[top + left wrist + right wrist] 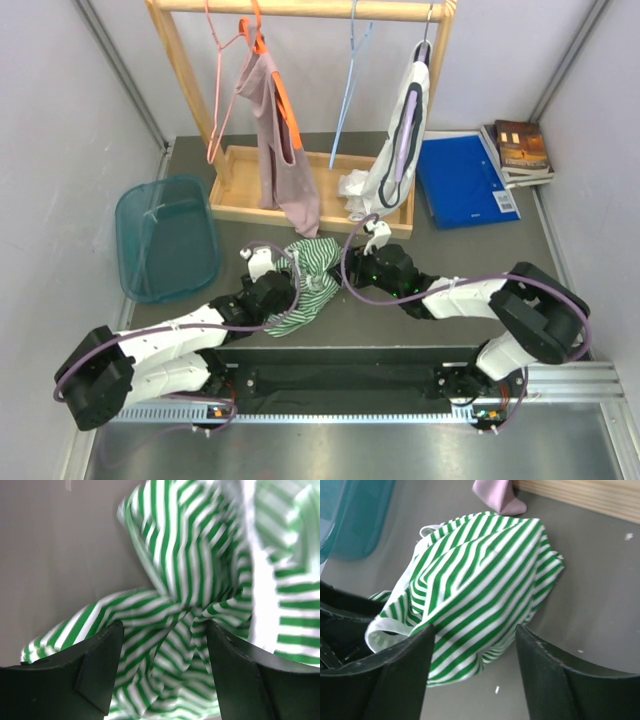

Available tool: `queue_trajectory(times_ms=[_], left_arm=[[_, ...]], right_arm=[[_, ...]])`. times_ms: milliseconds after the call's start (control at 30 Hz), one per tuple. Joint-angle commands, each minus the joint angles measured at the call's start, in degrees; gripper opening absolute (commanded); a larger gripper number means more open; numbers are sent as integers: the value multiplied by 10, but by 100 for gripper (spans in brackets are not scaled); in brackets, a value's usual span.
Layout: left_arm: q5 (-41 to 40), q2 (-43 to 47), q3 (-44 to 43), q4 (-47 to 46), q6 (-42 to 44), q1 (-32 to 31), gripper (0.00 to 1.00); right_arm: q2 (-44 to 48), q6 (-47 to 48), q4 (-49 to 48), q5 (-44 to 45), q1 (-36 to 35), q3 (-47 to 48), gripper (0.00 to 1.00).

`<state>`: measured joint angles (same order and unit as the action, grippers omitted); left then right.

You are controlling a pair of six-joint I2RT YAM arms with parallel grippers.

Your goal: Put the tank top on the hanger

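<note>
The tank top [308, 283], green-and-white striped, lies crumpled on the grey table between my two arms. My left gripper [290, 290] is at its left side. In the left wrist view this gripper [164, 630] is open, its dark fingers [100, 665] standing on either side of a bunched fold of the tank top [190, 570]. My right gripper [350, 272] is at the right side, also open [475, 630], with the hem of the tank top [480, 585] reaching between its tips over bare table. The light-blue hanger [349, 95] hangs on the wooden rail, apart from both grippers.
A wooden rack with a tray base [235, 190] stands behind, carrying a pink hanger [218, 95], a mauve top [282, 150] on an orange hanger, and a white top [402, 140]. A teal basket [165, 238] sits at the left; a blue folder [462, 182] and books [522, 150] at the right.
</note>
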<state>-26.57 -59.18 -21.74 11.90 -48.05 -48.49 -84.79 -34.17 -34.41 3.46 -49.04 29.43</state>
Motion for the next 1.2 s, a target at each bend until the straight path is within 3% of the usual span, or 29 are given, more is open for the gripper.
queue_trajectory(times_ms=[0,133,233,300,400,467,533,633,867,967,1167], left_arm=[[-60,-9,-16,-136,79,9,72],[-53,-44,-63,-167,141,44,72],[-31,-44,-96,-150,167,67,72],[-2,-14,-96,-139,178,67,72],[44,49,-67,-123,166,67,72],[116,97,-39,-123,163,67,72],[189,123,-24,-128,161,67,72],[235,142,7,-171,140,67,73],[248,21,1,-235,125,66,71],[246,-17,-10,-269,123,67,58],[202,-26,-36,-280,132,67,47]], right_arm=[[-36,-5,-57,-53,-11,35,60],[-49,-14,-65,-68,-18,36,22],[-45,-25,-64,-67,-20,27,6],[-38,-34,-58,-57,-20,21,1],[-35,-38,-50,-47,-20,22,0],[-39,-36,-40,-44,-20,29,0],[-46,-36,-38,-45,-20,35,0],[-55,-40,-42,-53,-20,39,0],[-50,-45,-40,-58,-21,28,0],[-40,-45,-36,-52,-20,22,0],[-28,-40,-24,-48,-20,19,0]])
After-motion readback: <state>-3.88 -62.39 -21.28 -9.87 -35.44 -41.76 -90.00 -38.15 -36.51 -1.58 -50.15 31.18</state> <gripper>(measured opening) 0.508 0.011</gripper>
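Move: The striped tank top lies crumpled between the two grippers, its middle about 6 cm to the left hand's right, level ahead and some 3 cm below; from the right hand it is roughly 8 cm left, 2 cm back and 4 cm down. The pink garment's lower tip hangs about 12 cm ahead and 9 cm left of the right hand. The teal basket sits some 37 cm left of the left hand and 12 cm farther out. The tank top's near right edge is pinched by the right gripper, which eases about 3 cm left and slightly back and down while shutting fully, then holds still. The left hand swings forward about 7 cm and up, draws back and right in an arc over the cloth, dips some 7 cm towards the white-edged strap beside the right gripper and starts closing, its wrist turning clockwise. ##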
